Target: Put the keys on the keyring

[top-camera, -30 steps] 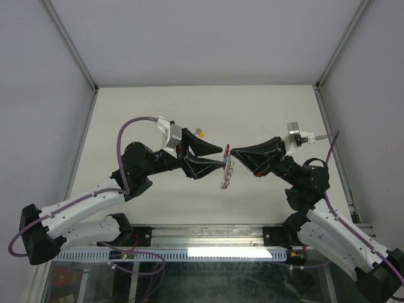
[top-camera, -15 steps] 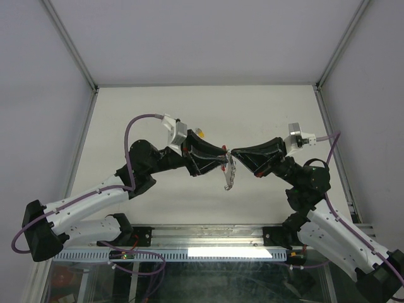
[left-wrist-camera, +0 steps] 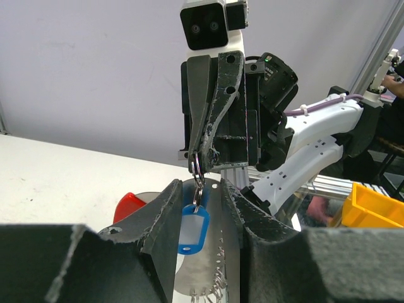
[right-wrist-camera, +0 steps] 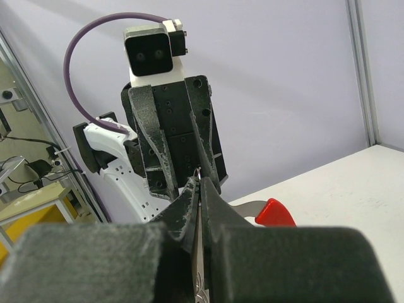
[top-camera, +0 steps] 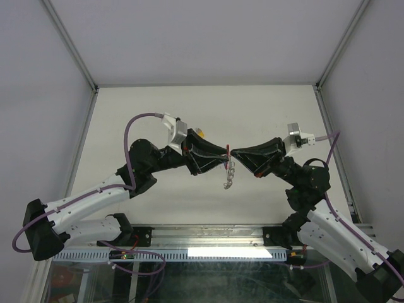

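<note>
My right gripper [top-camera: 232,153] is shut on the small silvery ring [left-wrist-camera: 196,168] of the keyring, held above the table. From that ring hangs the key with the blue head [left-wrist-camera: 192,228]. The keyring's silvery plate and red tab [left-wrist-camera: 129,205] sit behind it, and the chain [top-camera: 227,178] dangles below. My left gripper [top-camera: 225,156] meets it from the left. Its jaws have narrowed round the blue head, and the fingers [left-wrist-camera: 158,218] are still open in front of the plate. The key with the yellow head [top-camera: 200,132] lies on the table behind the left wrist. The red tab [right-wrist-camera: 276,213] also shows in the right wrist view.
White walls and metal corner posts [top-camera: 69,44] fence the table on three sides. A metal rail [top-camera: 208,237] runs along the near edge between the arm bases. A yellow bin [left-wrist-camera: 372,211] stands off the table behind the right arm.
My left gripper has moved right onto the keyring and its jaws have narrowed round it. The chain swung and hangs straight again. The right gripper has stayed shut in place.
</note>
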Robot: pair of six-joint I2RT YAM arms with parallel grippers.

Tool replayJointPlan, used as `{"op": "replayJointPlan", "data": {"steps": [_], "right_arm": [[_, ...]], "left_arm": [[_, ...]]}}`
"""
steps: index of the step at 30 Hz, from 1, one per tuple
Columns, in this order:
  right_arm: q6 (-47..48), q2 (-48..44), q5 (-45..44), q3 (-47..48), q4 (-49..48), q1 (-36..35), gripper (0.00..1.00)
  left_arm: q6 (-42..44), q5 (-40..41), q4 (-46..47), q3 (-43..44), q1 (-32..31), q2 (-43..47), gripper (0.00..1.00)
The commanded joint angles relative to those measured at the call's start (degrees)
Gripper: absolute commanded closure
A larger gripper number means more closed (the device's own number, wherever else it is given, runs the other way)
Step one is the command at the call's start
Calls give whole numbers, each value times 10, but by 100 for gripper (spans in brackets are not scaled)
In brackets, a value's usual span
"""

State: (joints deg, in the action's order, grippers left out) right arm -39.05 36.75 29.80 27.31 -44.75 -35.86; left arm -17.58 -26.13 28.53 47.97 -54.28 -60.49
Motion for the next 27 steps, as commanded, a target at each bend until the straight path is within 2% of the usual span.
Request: {"op": "replayJointPlan", "data": {"steps": [1,4,13,19,22,24,27], "right_arm": [[7,-5,1,20,-20,3,100],[7,-3,3,21,-20,2,100],[10,-4,9,18,-16,3,100],[15,-7,11,16,-7,3,100],[18,-8,14,16,-1,3,100],[21,-8,16,17,3,3,100],[23,-8,17,17,6,2,100]], "left_arm": [[-9,-14,29,26,2,-5,72],[-10,-14,30,26,2,-8,72],[-10,-10,30,28,2,-13,83],[-8,-1,27,30,2,-9,94],[-6,9,9,36,2,-8,94],[-1,5,-8,47,2,-10,100],[4,-3,-25,56,2,-13,100]]}}
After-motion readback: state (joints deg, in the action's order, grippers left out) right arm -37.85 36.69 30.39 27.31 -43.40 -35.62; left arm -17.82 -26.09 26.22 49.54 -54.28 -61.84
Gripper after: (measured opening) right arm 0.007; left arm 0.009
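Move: The keyring's top ring is about 1 cm to the right of the left hand point and level with it, between half-open fingers. The ring is held in the right fingertips, less than 1 cm to that hand's left. From the left hand, the blue tag hangs about 4 cm below and 1 cm to the right. The red handle sits some 3 cm ahead, 2 cm to the right and 4 cm below. Left fingers close fully and pinch the ring after easing half a centimetre rightward and down; right keeps its hold. ##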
